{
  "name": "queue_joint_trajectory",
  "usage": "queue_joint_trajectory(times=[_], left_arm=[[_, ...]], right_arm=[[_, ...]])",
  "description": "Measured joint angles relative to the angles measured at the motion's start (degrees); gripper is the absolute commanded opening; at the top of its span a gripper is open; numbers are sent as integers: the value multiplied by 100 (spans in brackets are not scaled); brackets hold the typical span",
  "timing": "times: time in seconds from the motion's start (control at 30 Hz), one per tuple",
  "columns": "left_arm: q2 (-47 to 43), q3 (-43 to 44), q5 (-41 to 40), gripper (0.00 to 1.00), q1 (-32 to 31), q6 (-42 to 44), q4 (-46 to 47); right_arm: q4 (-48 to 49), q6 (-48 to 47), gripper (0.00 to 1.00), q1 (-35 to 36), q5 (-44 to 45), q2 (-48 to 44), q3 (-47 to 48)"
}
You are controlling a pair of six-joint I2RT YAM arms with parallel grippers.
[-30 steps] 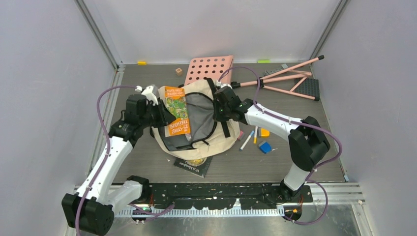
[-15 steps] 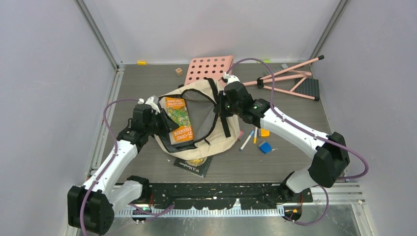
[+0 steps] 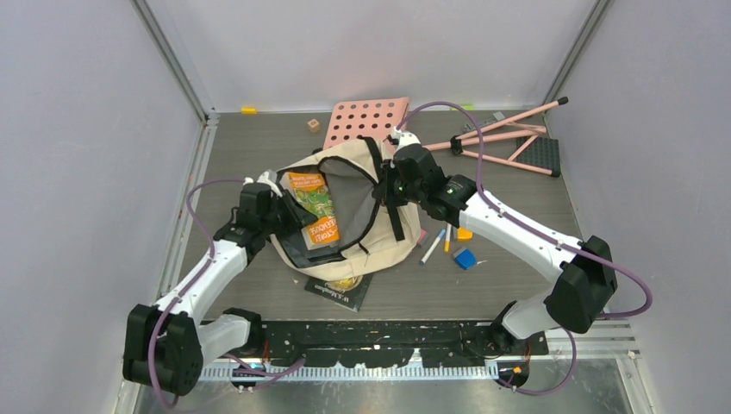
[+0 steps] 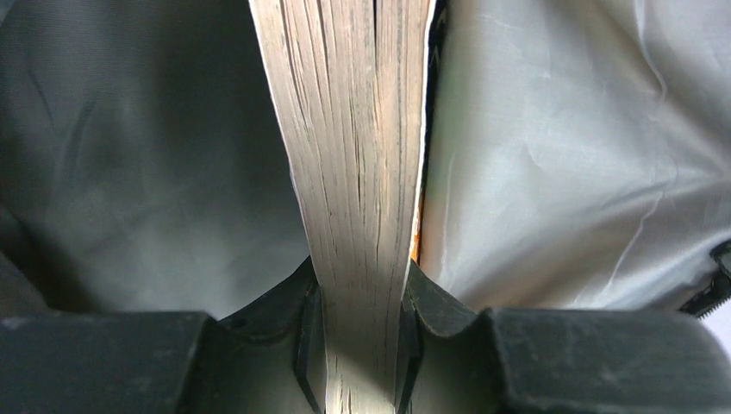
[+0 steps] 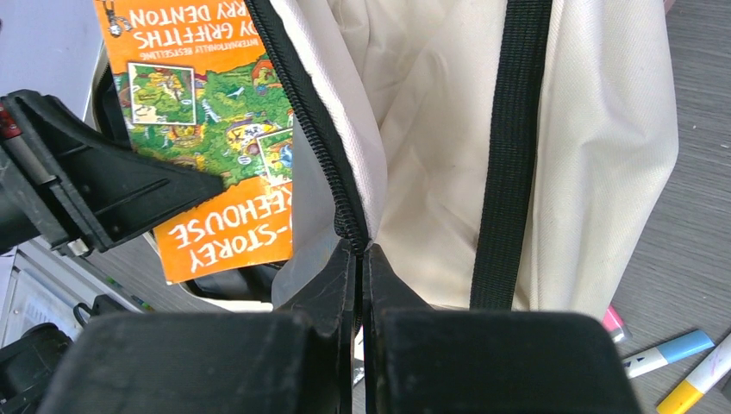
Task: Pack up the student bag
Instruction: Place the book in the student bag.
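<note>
The student bag (image 3: 372, 246), cream with black straps, lies in the middle of the table with its mouth held wide. My left gripper (image 3: 283, 217) is shut on an orange paperback (image 3: 314, 207) that stands partly inside the opening. In the left wrist view the book's page edge (image 4: 353, 129) is pinched in that gripper (image 4: 358, 280), with grey lining (image 4: 129, 155) on both sides. My right gripper (image 3: 384, 185) is shut on the bag's black zipper rim (image 5: 302, 95), seen clamped in the same gripper (image 5: 360, 252) beside the book's cover (image 5: 207, 112).
A dark book (image 3: 340, 291) pokes out from under the bag's near side. Markers (image 3: 434, 246), a blue block (image 3: 465, 258) and a yellow piece (image 3: 464, 232) lie right of the bag. A pink perforated board (image 3: 366, 121) and a pink-legged stand (image 3: 509, 138) sit behind.
The left gripper has pushed the paperback down and deeper into the bag. The right arm has stretched out, drawing the zipper rim back and up; over the last half second it barely moved.
</note>
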Motion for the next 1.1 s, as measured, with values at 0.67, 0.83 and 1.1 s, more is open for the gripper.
queue_joint_trajectory(times=[0.67,0.83,1.1], left_arm=[[2225,328,48,2,-649,-680,2398],[2490,483,-15,18,-769,-667,2503],[1934,487,-544,66,-839,-107,1812]], right_arm=[[179,66,0,190,105,553,70],[184,66,0,199,155,691,70],[184,66,9,238,494,693,63]])
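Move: The orange book, already pinched in the left fingers, is being taken to the middle of the bag's opening, about 6 cm to the left hand's right, 3 cm ahead and 6 cm below. The zip edge held by the right hand is some 16 cm right and 3 cm ahead, about 6 cm higher; the dark book lies on the table about 9 cm right, 17 cm back and 13 cm down. From the right hand, the opening's middle is some 10 cm left, level ahead and 12 cm below. The orange book is carried deeper into the bag by the left hand, forward and to its right, some 6 cm forward and 7 cm right while sinking about 3 cm, under the lining flap; then the left fingers open around it and start easing back left. Meanwhile the right hand keeps its pinch on the zip edge, shifting slightly left and then lowering it about 4 cm. ##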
